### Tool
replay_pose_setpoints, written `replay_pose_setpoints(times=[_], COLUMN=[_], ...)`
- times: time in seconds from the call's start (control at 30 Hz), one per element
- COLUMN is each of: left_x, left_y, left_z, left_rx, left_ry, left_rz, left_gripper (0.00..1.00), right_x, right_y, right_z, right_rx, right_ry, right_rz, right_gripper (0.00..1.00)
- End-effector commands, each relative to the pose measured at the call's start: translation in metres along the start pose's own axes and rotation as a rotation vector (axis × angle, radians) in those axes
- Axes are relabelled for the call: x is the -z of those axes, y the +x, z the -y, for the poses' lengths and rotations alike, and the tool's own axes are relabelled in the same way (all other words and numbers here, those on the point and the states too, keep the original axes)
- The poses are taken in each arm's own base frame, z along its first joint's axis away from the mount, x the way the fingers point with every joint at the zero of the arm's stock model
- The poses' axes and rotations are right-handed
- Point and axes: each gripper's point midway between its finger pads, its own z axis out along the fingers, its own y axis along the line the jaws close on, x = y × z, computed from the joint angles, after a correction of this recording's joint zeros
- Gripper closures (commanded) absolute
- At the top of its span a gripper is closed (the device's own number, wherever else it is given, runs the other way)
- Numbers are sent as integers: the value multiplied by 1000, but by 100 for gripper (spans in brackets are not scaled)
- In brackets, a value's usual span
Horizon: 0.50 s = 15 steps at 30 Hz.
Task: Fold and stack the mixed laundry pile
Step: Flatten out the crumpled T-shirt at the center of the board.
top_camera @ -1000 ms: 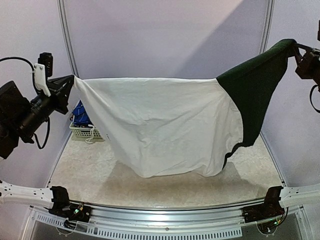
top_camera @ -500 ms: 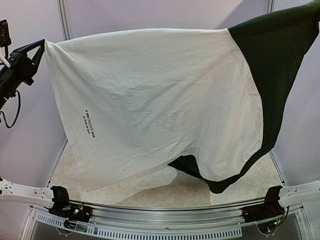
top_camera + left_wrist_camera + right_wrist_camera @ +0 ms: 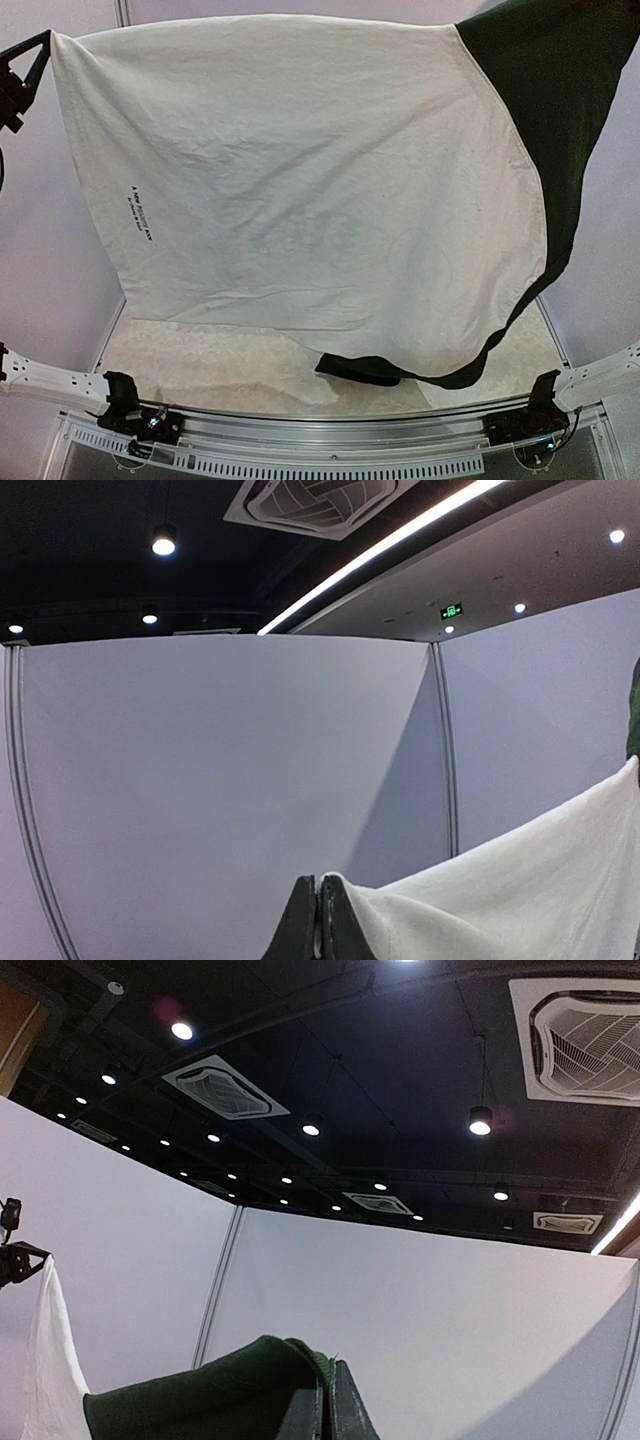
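A white T-shirt (image 3: 300, 190) with dark green sleeves (image 3: 560, 120) hangs stretched high across most of the top view. One green sleeve (image 3: 360, 368) dangles just above the table. My left gripper (image 3: 318, 882) is shut on the shirt's white corner (image 3: 500, 900), at the top left of the top view (image 3: 38, 48). My right gripper (image 3: 328, 1368) is shut on the green edge (image 3: 220, 1385); it lies beyond the upper right edge of the top view. The rest of the mixed laundry pile is hidden behind the shirt.
The pale table (image 3: 220, 355) shows only as a strip below the shirt's hem. Grey partition walls (image 3: 40, 260) stand on both sides. The arm bases (image 3: 130, 412) (image 3: 530, 412) sit on the front rail.
Both grippers have risen and moved apart, carrying the shirt up and toward the camera. It now hangs wider and covers the basket at the back left.
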Motion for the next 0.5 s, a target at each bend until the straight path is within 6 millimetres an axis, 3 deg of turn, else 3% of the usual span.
replay_pose_setpoints(times=[0.0,0.1,0.17,0.23,0.3,0.43,0.47], left_x=[-2,-7,-16,-28,-41,-64,-69], left_y=[-14,-14,0,28,69,184,215], left_z=[2,4,2,0,0,2,1], left_rx=[-14,-15,-30,-58,-101,-174,-163], left_ry=[23,23,-27,-106,-189,-343,-350], left_rz=[26,26,-11,-77,-165,-389,-443], left_gripper=[100,100,100,100,100,100,100], right_x=[22,14,-4,-36,-63,-101,-104], right_y=[-49,-43,-18,34,95,264,297], right_z=[24,27,26,17,10,-3,1], right_rx=[14,21,27,50,103,285,285], right_ry=[68,101,140,194,268,370,362], right_rz=[149,134,61,-60,-189,-531,-581], right_gripper=[100,100,100,100,100,100,100])
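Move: Up high over the near part of the board, both hands hold the white-and-green T-shirt stretched between them. From the left hand, the board's center lies about 16 cm ahead, 26 cm right and 65 cm down; the laundry basket is roughly 26 cm ahead, 5 cm left and 54 cm down. From the right hand, the center is some 20 cm ahead, 27 cm left and 74 cm down, and the folded plaid shirt about 36 cm ahead, 15 cm right and 73 cm down. Drawing back and up by a centimetre or so, both hands then whip forward, down and inward over the board, still gaining speed. The right gets about 11 cm farther out, the left some 7 cm and equally far down. Each wrist tips down slightly and turns towards straight ahead; the shut fingers keep pinching, left on the white cloth, right on the green. ##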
